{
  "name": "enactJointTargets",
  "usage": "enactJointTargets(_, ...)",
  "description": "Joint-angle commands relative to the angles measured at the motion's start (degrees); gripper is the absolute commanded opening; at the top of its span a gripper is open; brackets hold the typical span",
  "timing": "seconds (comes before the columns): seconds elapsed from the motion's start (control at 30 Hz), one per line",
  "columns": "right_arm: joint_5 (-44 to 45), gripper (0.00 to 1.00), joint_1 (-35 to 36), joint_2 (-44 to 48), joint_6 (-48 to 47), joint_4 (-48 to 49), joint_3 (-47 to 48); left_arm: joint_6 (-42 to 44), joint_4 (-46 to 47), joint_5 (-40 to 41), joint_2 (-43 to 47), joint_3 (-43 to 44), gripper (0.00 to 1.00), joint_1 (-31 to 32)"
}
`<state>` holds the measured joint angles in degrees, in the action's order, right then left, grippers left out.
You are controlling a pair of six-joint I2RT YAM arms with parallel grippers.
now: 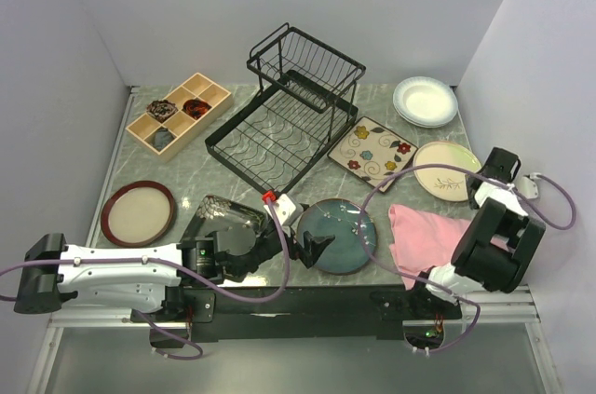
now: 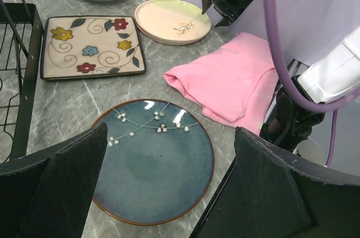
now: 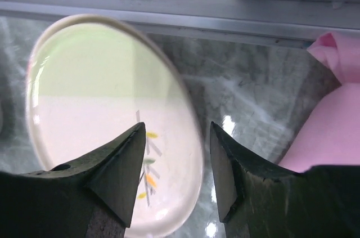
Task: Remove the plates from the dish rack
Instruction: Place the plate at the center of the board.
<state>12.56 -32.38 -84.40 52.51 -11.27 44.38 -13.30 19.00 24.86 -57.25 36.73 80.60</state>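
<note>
The black wire dish rack (image 1: pixel 289 105) stands at the back middle with no plates in its slots. Plates lie flat on the table: a white stack (image 1: pixel 426 101), a cream square flowered one (image 1: pixel 371 152), a cream round one (image 1: pixel 447 170), a teal round one (image 1: pixel 337 236) and a brown-rimmed tan one (image 1: pixel 138 212). My left gripper (image 2: pixel 169 193) is wide open over the teal plate (image 2: pixel 152 165), at its near rim. My right gripper (image 3: pixel 177 165) is open, with the cream plate's rim (image 3: pixel 185 137) between its fingers and a gap showing beside it.
A pink folded cloth (image 1: pixel 424 231) lies between the teal plate and the right arm. A wooden compartment tray (image 1: pixel 179 115) sits at the back left. A dark glossy plate (image 1: pixel 223 212) lies partly under my left arm. Walls close in on three sides.
</note>
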Motion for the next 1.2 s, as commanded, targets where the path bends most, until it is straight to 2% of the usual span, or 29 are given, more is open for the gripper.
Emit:
enactJointTargets(0.0, 3.27, 0.57, 2.23, 6.43, -2.67, -2.36, 2.99, -0.76, 2.44, 0.89, 1.27, 0.01, 0.99, -0.09)
enactJointTargets(0.07, -1.72, 0.57, 3.99, 9.07, -6.97, -1.75, 3.34, -0.41, 2.7, 1.33, 1.88, -0.43, 1.0, -0.09)
enactJointTargets(0.1, -4.44, 0.56, 4.78, 9.86, -9.07, 1.48, 3.17, -0.41, 2.97, 1.59, 2.06, -0.61, 0.99, -0.09)
enactJointTargets(0.13, -7.52, 0.51, 5.74, 10.91, -13.01, 3.51, 2.21, -0.24, 3.32, 2.11, 2.23, -0.87, 0.99, -0.09)
enactJointTargets(0.17, -13.64, 0.48, 7.4, 10.84, -14.27, 4.92, 2.03, -0.24, 3.49, 2.29, 2.67, -1.13, 0.99, -0.09)
enactJointTargets(0.2, -15.87, 0.45, 8.64, 10.23, -15.15, 5.72, 2.29, -0.24, 3.58, 2.47, 2.76, -1.22, 0.99, -0.09)
enactJointTargets(0.23, -17.64, 0.37, 9.87, 7.78, -16.98, 5.12, 4.29, -0.15, 3.76, 2.73, 2.94, -1.31, 0.99, -0.09)
enactJointTargets(0.33, -17.57, 0.26, 16.81, 0.68, -21.9, -0.49, 10.71, -0.06, 4.02, 3.43, 3.2, -1.57, 1.0, -0.09)
enactJointTargets(0.37, -18.44, 0.19, 20.39, -3.01, -23.58, -4.25, 14.9, -0.06, 3.85, 3.61, 3.55, -1.66, 0.99, -0.09)
enactJointTargets(0.67, -20.73, 0.17, 22.62, -14.9, -25.97, -9.82, 19.33, 0.29, 3.76, 4.14, 4.78, -2.1, 0.99, -0.09)
enactJointTargets(0.8, -15.92, 0.16, 22.8, -14.74, -26.32, -11.93, 18.81, 0.2, 3.5, 4.14, 4.08, -1.66, 0.99, -0.09)
enactJointTargets(1.17, -10.01, 0.14, 22.63, -14.65, -27.73, -13.25, 21.71, 0.55, 3.67, 4.76, 1.88, -1.13, 0.99, -0.09)
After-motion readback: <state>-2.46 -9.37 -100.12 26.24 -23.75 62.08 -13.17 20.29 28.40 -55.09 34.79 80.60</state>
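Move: The top plate, pale green and cream, has its middle about 9 cm ahead of the right hand, 5 cm to its left and 3 cm lower, so that hand stands at the near right rim. From the same hand, the square flowered tray lies roughly 14 cm ahead and 27 cm left, the pink cloth 12 cm back and 15 cm left, and the white plates 33 cm ahead and 7 cm left. From the left hand the top plate is about 26 cm ahead, 39 cm right and 24 cm below. The top plate is crossed from its near right rim to its left side: the right hand lifts about 7 cm and sweeps left and forward over it, turning some 50 degrees counter-clockwise while the half-open fingers close nearly shut. It then sinks about 9 cm and draws back a little, its fingertips ending low by the left rim, in the gap beside the flowered tray. ##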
